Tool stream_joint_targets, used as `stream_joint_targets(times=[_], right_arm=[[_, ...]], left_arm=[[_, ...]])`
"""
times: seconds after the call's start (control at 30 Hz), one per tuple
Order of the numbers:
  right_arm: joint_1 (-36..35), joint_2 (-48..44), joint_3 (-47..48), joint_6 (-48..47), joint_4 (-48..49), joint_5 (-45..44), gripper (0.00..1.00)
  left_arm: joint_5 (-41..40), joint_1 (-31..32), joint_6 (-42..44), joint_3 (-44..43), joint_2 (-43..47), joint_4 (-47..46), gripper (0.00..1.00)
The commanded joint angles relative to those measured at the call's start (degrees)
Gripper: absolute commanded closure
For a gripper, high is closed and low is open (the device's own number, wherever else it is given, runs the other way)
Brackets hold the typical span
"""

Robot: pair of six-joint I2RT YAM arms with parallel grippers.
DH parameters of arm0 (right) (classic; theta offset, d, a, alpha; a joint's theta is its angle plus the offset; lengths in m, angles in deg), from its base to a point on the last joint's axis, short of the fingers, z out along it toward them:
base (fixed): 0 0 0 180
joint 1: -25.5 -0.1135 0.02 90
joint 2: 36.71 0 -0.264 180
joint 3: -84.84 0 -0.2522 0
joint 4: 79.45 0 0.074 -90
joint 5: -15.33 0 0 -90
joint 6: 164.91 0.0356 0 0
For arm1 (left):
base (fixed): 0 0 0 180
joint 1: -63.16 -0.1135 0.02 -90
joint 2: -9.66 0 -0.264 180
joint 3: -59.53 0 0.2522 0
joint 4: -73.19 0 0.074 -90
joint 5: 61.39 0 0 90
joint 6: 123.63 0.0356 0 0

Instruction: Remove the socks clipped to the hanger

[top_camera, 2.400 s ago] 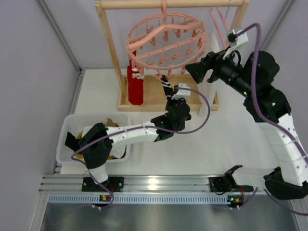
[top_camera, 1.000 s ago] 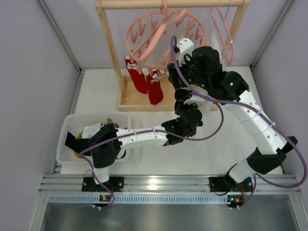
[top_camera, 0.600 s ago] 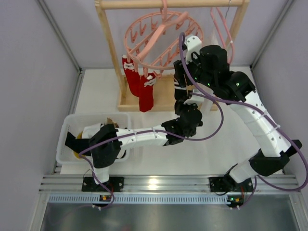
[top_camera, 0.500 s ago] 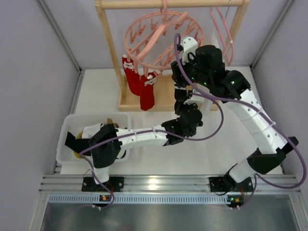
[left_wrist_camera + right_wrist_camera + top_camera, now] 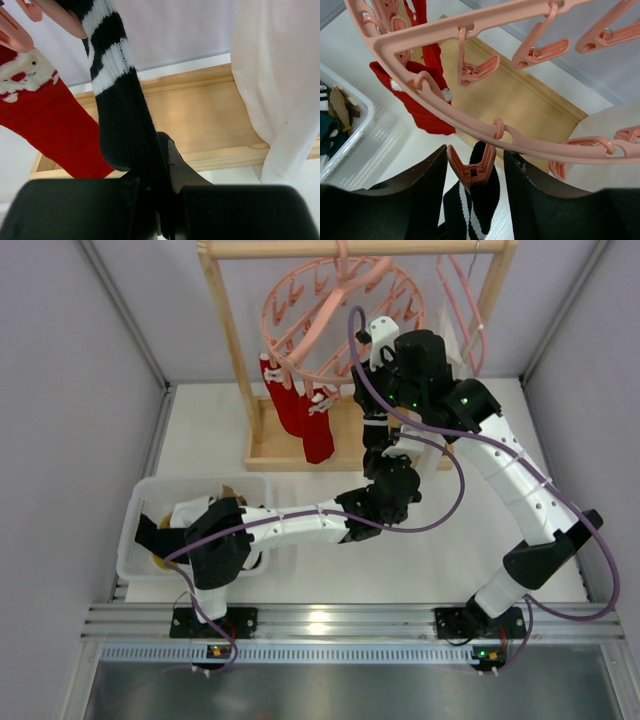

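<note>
The round pink hanger (image 5: 272, 302) hangs from the wooden rack, its ring (image 5: 470, 22) arching over my right wrist view. Two red socks (image 5: 300, 420) dangle from its left side. A long black sock with white stripes (image 5: 120, 115) hangs from one pink clip (image 5: 470, 170). My left gripper (image 5: 161, 167) is shut on that sock's lower end, below the ring (image 5: 372, 435). My right gripper (image 5: 475, 160) stands open astride that clip, one finger on each side of its splayed handles, just above the left gripper (image 5: 362, 395).
The wooden rack (image 5: 228, 350) has a flat wooden base (image 5: 210, 120) under the socks. A large white cloth (image 5: 280, 85) hangs at the right beside a plain pink hanger (image 5: 462, 310). A white bin (image 5: 135, 530) holding socks sits at the near left. Grey walls close both sides.
My right arm swung in from the right to the hanger, and its fingers have narrowed around the clip. The ring and red socks swayed. The left gripper kept its hold.
</note>
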Motion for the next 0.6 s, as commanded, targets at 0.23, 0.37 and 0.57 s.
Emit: stream_joint_targets(times=[0.23,0.37,0.57], right_arm=[[0.4,-1.0,-0.6,0.5,7.1,0.9,0.8],[0.4,-1.9,-1.6,0.8,7.7,0.5,0.92],[1.5,-2.8,-3.5,1.8,8.5,1.7,0.87]], left_arm=[[0.4,0.1,-0.3,0.9,2.9,-3.0,1.0],[0.5,-0.3,-1.1,2.2,3.5,-3.0,1.0],[0.7,-0.5,-3.4,7.9,6.3,-2.9,1.0]])
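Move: The striped sock's clip sits between the right fingers, some 1 cm ahead and 1 cm left of the hand point; the nearer red sock hangs about 11 cm to its left, 2 cm farther out and 9 cm lower. The left hand already grips the sock's foot, with that clip roughly 3 cm ahead, 3 cm left and 11 cm above it. From the left hand, the laundry bin is some 41 cm left, 8 cm back and 23 cm below. The right fingers close on the clip's two handles and squeeze them together, roughly halving their gap and then holding the pinch, while that hand edges only about 1 cm forward and left. The left hand first waits with its shut grip on the striped sock, then draws the foot down about 2 cm and a little to the left, away from the clip. ##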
